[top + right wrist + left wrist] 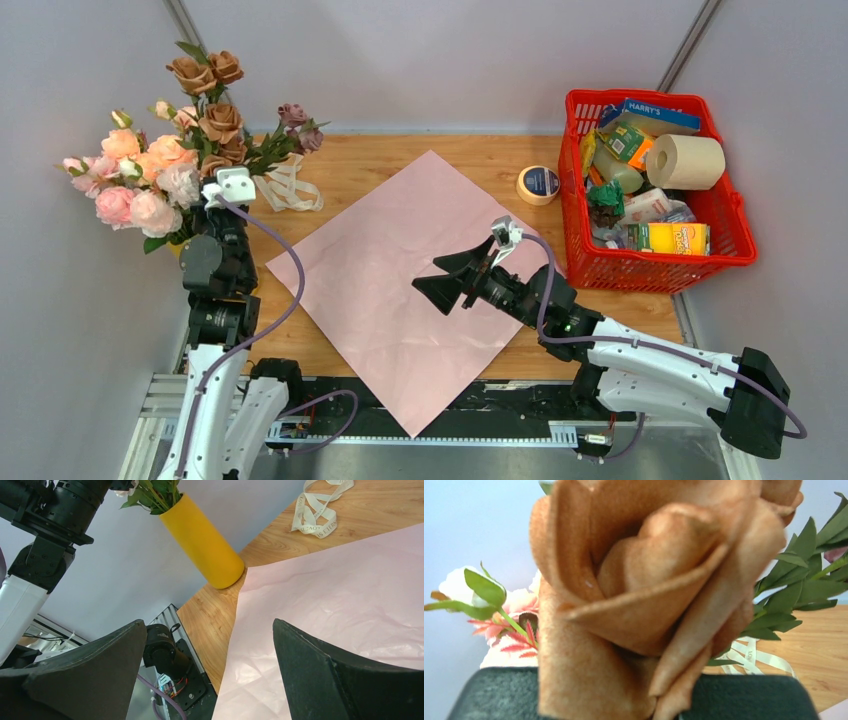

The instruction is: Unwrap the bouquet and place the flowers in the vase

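Note:
The bouquet is apart: its pink wrapping paper point(390, 290) lies flat on the table and the cream ribbon point(290, 190) lies loose beside it. The flowers point(160, 160), pink, peach and brown roses with green leaves, stand at the far left. Their stems sit in the yellow vase point(205, 545), which the top view mostly hides. My left gripper point(208, 205) is among the blooms, shut on the flowers, and a brown rose point(649, 580) fills its view. My right gripper point(440, 280) hovers open over the paper point(340, 595) with nothing between its fingers.
A red basket point(650, 265) full of groceries and a paper roll stands at the right. A tape roll point(538, 184) lies just left of it. The ribbon point(320, 510) rests on bare wood behind the paper. Grey walls close in on both sides.

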`<state>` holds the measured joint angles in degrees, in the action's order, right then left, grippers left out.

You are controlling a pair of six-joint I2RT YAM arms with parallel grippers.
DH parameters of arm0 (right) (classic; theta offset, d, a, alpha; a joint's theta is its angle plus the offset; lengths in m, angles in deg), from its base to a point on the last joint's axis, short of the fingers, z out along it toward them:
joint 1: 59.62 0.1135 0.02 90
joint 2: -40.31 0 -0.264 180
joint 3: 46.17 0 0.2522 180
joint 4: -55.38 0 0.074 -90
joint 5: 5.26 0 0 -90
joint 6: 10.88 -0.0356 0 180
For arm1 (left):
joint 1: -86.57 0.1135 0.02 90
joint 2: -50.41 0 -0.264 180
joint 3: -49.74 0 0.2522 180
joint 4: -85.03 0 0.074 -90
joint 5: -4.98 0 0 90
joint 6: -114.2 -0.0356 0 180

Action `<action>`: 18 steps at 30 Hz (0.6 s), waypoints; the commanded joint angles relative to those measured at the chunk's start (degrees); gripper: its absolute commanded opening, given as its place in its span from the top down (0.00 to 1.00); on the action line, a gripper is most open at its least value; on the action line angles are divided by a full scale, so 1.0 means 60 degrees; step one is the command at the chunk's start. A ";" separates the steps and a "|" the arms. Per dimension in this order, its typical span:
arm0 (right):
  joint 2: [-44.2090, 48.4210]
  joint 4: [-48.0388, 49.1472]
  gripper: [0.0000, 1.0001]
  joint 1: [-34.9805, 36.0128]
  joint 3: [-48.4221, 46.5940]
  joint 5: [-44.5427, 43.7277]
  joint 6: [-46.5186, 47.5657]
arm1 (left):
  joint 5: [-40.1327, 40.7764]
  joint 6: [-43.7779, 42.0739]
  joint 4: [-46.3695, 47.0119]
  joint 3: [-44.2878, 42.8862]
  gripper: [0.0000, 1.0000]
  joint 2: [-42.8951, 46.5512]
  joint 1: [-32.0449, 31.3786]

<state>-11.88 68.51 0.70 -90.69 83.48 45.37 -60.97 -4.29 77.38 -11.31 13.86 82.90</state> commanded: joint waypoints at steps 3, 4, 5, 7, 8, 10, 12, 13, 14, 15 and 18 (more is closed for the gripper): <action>0.0186 0.0044 0.00 0.0055 0.0000 -0.0098 0.0265 | 0.0766 0.0661 0.0403 0.0659 1.00 0.0350 0.0185; 0.0172 0.0029 0.00 0.0041 -0.0014 -0.0113 0.0265 | 0.0752 0.0749 0.0388 0.0732 0.98 0.0379 0.0200; 0.0172 0.0029 0.00 0.0055 -0.0014 -0.0098 0.0265 | 0.0752 0.0822 0.0359 0.0747 0.98 0.0336 0.0200; 0.0172 0.0044 0.00 0.0040 -0.0043 -0.0084 0.0265 | 0.0868 0.0939 0.0111 0.0689 0.92 0.0263 0.0200; 0.0172 0.0000 0.00 0.0055 -0.0073 -0.0084 0.0265 | 0.0898 0.0925 -0.0035 0.0631 0.85 0.0248 0.0200; 0.0157 -0.0160 0.00 0.0040 -0.0161 -0.0098 0.0279 | 0.0884 0.0969 -0.0255 0.0514 0.73 0.0292 0.0200; 0.0157 -0.0220 0.00 0.0055 -0.0190 -0.0127 0.0250 | 0.0825 0.1042 -0.0446 0.0353 0.57 0.0336 0.0200; 0.0143 -0.0234 0.00 0.0041 -0.0190 -0.0156 0.0221 | 0.0854 0.1057 -0.0505 0.0265 0.53 0.0336 0.0200; 0.0128 -0.0249 0.00 0.0040 -0.0219 -0.0171 0.0192 | 0.0825 0.1057 -0.0665 0.0206 0.51 0.0321 0.0200; 0.0113 -0.0249 0.00 0.0040 -0.0248 -0.0171 0.0177 | 0.0840 0.1086 -0.0928 0.0060 0.48 0.0321 0.0200; 0.0011 -0.0264 0.00 0.0055 -0.0293 -0.0084 0.0133 | 0.0548 0.1130 -0.1413 -0.0175 0.44 0.0423 0.0200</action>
<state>-11.79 66.72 0.70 -90.72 83.22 46.22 -57.52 0.74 73.27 -8.49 15.65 83.58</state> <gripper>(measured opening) 0.998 0.543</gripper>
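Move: The brown roses are already gripped in the left hand. The vase mouth they are taken to lies roughly 14 cm below that hand, about 6 cm to its left and 3 cm back. The peach and pink flowers already in the vase bunch up at about hand height, some 10 cm left and 3 cm back; the white ribbon lies on the table about 16 cm ahead, 7 cm right and 40 cm below. From the right hand the vase mouth is about 8 cm ahead, 45 cm left and 2 cm lower. The brown roses are let down towards the vase and then released: the left hand, fingers still pointing forward, sinks about 3.5 cm beside the peach and pink flowers, easing a centimetre to the left. It keeps its grip for the first half, then opens the fingers to about half their range while still sinking. ##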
